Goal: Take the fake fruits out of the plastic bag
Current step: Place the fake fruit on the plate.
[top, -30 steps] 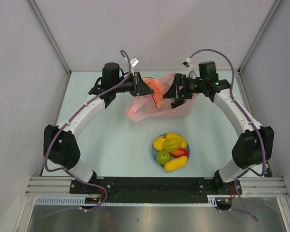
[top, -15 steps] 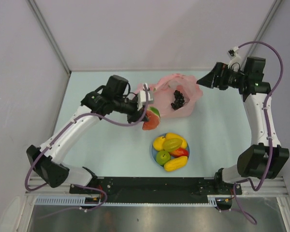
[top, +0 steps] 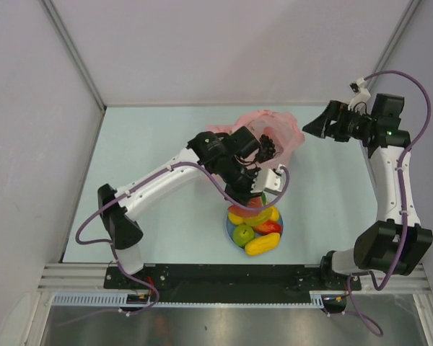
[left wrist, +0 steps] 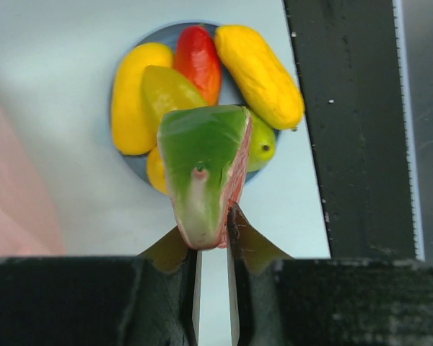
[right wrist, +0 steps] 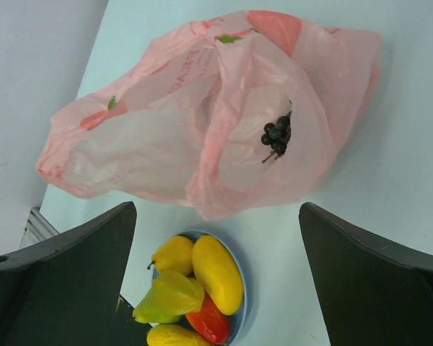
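My left gripper is shut on a watermelon slice, green rind towards the wrist camera, and hangs just above the blue plate. On that plate lie several fake fruits: a yellow mango, a red fruit, a starfruit and a green one. The pink plastic bag lies slack behind the plate, its mouth open, with a dark grape bunch inside. My right gripper is open and empty, raised to the right of the bag.
The plate sits near the front middle of the pale table, close to the black base rail. Grey walls close in the left, back and right sides. The left arm stretches across the table's middle.
My left arm has swung right and forward from beside the bag to over the plate, carrying the watermelon slice. The right gripper has moved out to the right and slightly up and stays open.
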`<move>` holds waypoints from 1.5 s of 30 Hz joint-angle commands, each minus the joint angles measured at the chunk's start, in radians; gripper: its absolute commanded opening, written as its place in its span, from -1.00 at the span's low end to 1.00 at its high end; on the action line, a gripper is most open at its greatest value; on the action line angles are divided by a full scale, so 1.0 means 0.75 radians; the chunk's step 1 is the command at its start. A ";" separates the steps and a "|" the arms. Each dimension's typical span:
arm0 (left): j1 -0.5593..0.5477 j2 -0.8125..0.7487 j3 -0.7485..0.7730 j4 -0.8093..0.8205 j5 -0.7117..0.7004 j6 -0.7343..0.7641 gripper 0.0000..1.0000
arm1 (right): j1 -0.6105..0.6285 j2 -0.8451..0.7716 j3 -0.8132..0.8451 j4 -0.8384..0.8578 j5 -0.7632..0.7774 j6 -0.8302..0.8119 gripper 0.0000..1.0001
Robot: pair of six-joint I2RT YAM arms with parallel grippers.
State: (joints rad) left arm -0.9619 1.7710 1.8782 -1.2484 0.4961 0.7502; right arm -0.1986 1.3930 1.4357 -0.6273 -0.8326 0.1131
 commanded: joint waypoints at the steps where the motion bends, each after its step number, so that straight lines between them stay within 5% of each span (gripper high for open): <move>1: -0.167 0.007 0.144 -0.135 -0.129 -0.129 -0.99 | 0.005 -0.092 -0.041 -0.018 0.073 -0.083 0.99; 9: -0.333 0.285 0.408 -0.194 -0.307 -0.434 -0.99 | -0.024 -0.203 -0.075 -0.084 0.157 -0.149 0.99; 21: -0.411 0.406 0.314 -0.054 -0.633 -0.613 -1.00 | -0.095 -0.288 -0.186 -0.086 0.288 -0.085 0.99; 32: -0.409 0.478 0.302 -0.070 -0.582 -0.675 -0.99 | -0.126 -0.299 -0.215 -0.100 0.239 -0.067 0.99; 39: -0.405 0.490 0.341 -0.068 -0.582 -0.675 -0.16 | -0.130 -0.284 -0.223 -0.086 0.222 -0.049 0.99; 45: -0.403 0.494 0.337 -0.074 -0.578 -0.669 -0.06 | -0.134 -0.284 -0.229 -0.086 0.216 -0.049 0.98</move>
State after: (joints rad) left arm -1.2667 2.1361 2.0953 -1.2961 0.0624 0.2615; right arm -0.2920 1.1900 1.2636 -0.7067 -0.6491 0.0677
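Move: The watermelon slice is already in my left hand, and the plate it goes to has its middle about 20 cm below, 4 cm to the right and 2 cm back. On the plate, from the same hand, the red fruit is roughly 3 cm back and 8 cm right, the green apple 5 cm back and level sideways, the long yellow fruit 9 cm back and 7 cm right. From my empty right hand the plate lies some 22 cm back, 21 cm left and 27 cm below. I carry the watermelon slice with my left hand about 6 cm back and 6 cm right over the plate, then lower it some 9 cm onto the fruit, easing slightly forward again. Going down, I tip my fingers some 20 degrees nearer to vertical and turn them a little counter-clockwise; once down I open them to let the slice go. My open, empty right hand drifts right and back about 6 cm, sinking slightly. ##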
